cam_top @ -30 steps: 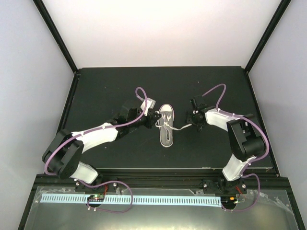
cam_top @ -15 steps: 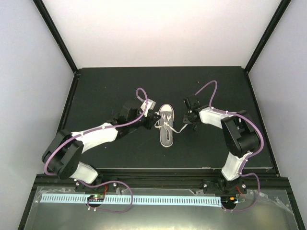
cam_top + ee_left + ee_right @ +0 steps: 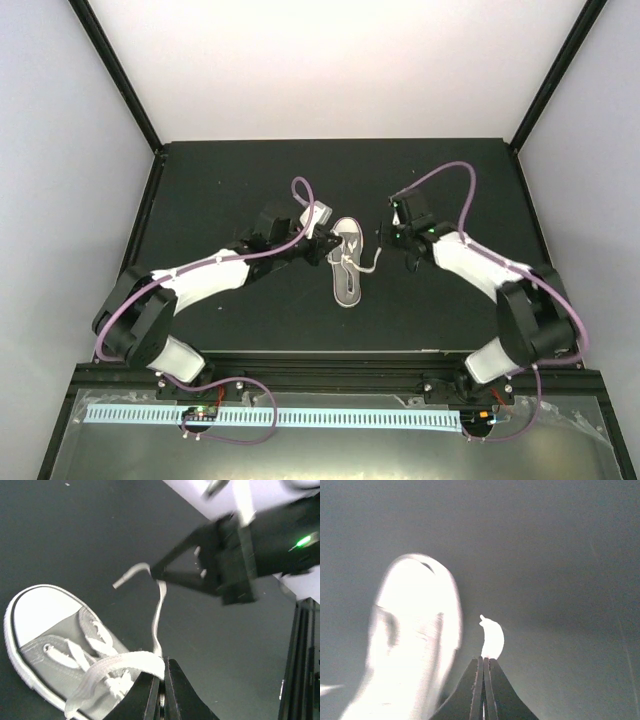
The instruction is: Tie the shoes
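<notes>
The shoe (image 3: 347,265) is a small grey sneaker with a white toe cap (image 3: 36,616), lying in the middle of the black table, toe pointing away. My left gripper (image 3: 326,249) is at its left side, shut on a flat white lace (image 3: 120,664) just above the eyelets (image 3: 162,666). My right gripper (image 3: 384,247) hovers to the right of the shoe, shut on the tip of the other lace (image 3: 159,607). That lace's short end (image 3: 492,639) sticks up past the closed fingertips (image 3: 483,658). The shoe (image 3: 415,645) looks washed out and blurred in the right wrist view.
The black table (image 3: 250,190) is walled by pale panels with black corner posts (image 3: 115,70). A black rail (image 3: 330,362) runs along the near edge. Purple cables (image 3: 440,180) loop above both wrists.
The right gripper has closed on the lace end and shifted left and a little farther back, its elbow swinging out to the right. The left gripper stays shut on its lace, barely moved.
</notes>
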{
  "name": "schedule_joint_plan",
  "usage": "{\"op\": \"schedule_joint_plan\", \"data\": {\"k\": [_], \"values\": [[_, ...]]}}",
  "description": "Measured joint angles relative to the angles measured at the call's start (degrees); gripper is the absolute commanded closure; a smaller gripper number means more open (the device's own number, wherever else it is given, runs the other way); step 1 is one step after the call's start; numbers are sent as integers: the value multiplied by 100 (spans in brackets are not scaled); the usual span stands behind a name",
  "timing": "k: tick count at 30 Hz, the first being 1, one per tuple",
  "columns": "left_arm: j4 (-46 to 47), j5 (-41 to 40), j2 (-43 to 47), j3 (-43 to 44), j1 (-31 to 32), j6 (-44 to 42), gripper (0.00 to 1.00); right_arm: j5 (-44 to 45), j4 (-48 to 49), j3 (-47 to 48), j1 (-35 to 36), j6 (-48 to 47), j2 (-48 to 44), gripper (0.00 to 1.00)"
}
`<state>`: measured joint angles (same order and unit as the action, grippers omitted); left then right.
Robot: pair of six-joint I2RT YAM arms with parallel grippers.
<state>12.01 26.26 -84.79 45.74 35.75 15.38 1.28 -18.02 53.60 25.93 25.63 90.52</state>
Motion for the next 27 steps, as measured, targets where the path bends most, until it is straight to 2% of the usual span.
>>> {"op": "schedule_joint_plan", "data": {"k": [4,8,21,27], "values": [[-57,304,-249,310,0,-184,98,-542,651,-2,7,-63,-1080,98],[-116,627,-546,597,0,-273,98,-1172,1384,-35,9,-116,-1644,98],[-129,1119,-922,879,0,-297,98,-2103,2293,-358,9,-101,-1915,98],[-146,1139,-1001,990,0,-295,93,-2249,2406,-448,9,-76,-1978,99]]}}
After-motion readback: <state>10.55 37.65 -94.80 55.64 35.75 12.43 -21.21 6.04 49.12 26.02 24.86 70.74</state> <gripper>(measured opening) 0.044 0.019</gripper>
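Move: The right gripper, pinching its lace tail, has the left gripper's lace loop roughly 9 cm to its left, 4 cm back and 9 cm higher; the shoe's middle lies about 6 cm left, 1 cm back and 5 cm below. From the left gripper, which holds the loop, the shoe's middle is some 3 cm to the right, 2 cm ahead and 14 cm down, and the right gripper about 9 cm right, 4 cm ahead and 9 cm lower. Pull the pinched lace steeply up with the right gripper, nearly 20 cm and mostly in the first third of a second, carrying it some 6 cm left to end above the left gripper's loop, while its fingers swing from steeply down towards level and leftward. Meanwhile slide the left gripper about 4 cm right over the shoe, turning slightly clockwise; keep both grips shut. ##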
